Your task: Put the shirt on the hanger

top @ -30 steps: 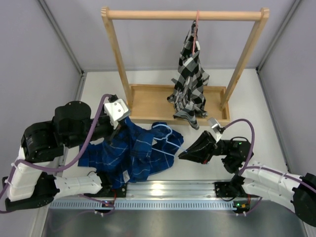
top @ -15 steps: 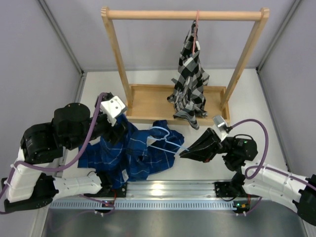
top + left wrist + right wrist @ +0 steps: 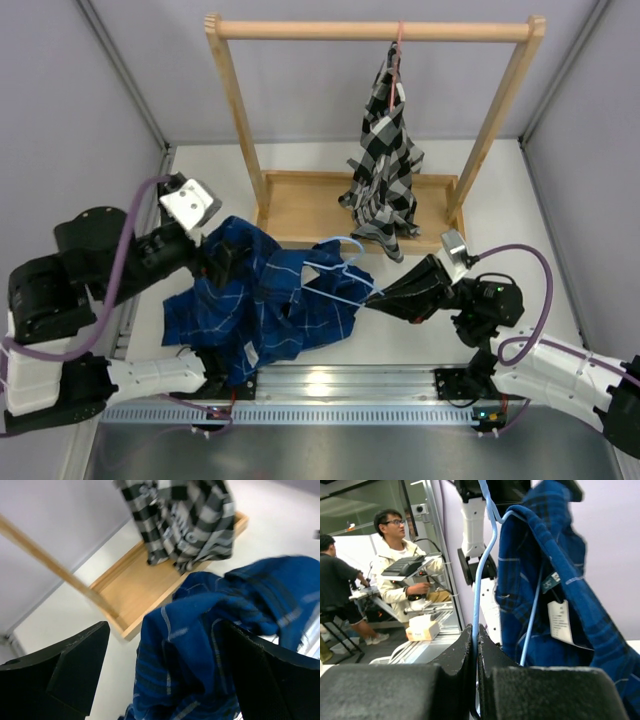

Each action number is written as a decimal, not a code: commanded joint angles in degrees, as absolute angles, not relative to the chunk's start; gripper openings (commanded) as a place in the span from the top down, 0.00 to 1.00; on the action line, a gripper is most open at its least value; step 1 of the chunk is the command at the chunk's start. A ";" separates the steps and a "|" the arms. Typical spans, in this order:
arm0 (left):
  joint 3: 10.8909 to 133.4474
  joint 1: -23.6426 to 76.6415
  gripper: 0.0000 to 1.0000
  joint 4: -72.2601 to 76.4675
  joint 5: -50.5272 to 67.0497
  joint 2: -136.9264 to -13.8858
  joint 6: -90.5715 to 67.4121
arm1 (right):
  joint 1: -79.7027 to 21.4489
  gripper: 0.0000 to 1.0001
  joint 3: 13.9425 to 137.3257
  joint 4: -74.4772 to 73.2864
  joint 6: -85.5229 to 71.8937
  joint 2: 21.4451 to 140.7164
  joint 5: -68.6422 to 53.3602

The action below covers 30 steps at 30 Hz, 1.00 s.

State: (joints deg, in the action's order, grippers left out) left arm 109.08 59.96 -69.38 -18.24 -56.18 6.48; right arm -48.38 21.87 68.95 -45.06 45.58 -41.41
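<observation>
The dark blue plaid shirt (image 3: 265, 300) lies bunched left of the table's middle, partly lifted. The light-blue wire hanger (image 3: 338, 268) rises out of its right side. My right gripper (image 3: 374, 299) is shut on the hanger's wire (image 3: 481, 565), and the shirt (image 3: 545, 560) drapes beside it with its white label showing. My left gripper (image 3: 222, 262) stands open at the shirt's upper left. In the left wrist view its fingers (image 3: 65, 670) are wide apart, with the shirt (image 3: 200, 640) lying between and beyond them, not pinched.
A wooden rack (image 3: 370, 30) stands at the back with a tray base (image 3: 300, 205). A black-and-white checked shirt (image 3: 385, 150) hangs from it on a pink hanger. A metal rail (image 3: 330, 385) runs along the near edge.
My left gripper opened, let go of the shirt and drew back to the left. The right gripper, still shut on the hanger, raised it and the shirt's right side lifted with it.
</observation>
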 commanded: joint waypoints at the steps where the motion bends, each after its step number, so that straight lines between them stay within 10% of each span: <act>1: 109.87 59.94 0.02 -64.09 -6.00 -52.22 10.09 | -49.57 1.00 23.73 84.73 -42.19 44.65 -37.00; 15: 108.55 59.94 0.10 -59.68 -0.54 -54.04 19.76 | -49.57 1.00 22.24 84.46 -42.71 44.47 -35.25; 30: 106.70 59.94 0.63 -62.31 9.58 -61.08 22.06 | -49.48 1.00 23.47 84.36 -45.52 43.94 -39.28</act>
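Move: Hanging open to the left of the blue shirt, the left hand has the shirt's collar fold about 8 cm to its right, 3 cm back and 3 cm lower. The hanger's neck is roughly 14 cm right, 4 cm back and slightly below; the checkered shirt hangs some 22 cm right, 18 cm ahead and 10 cm lower. For the right hand, that collar fold lies about 12 cm left, 6 cm ahead and 6 cm up. Rising some 3 cm while drawing back about 4, the wide-open left hand then swings right and down onto the blue shirt's collar fold beside the hanger, some 8 cm across. Its wrist turns clockwise almost 30 degrees, and the fingers close to a bit under half open around the cloth. The right hand keeps its shut grip on the hanger, staying nearly in place. ##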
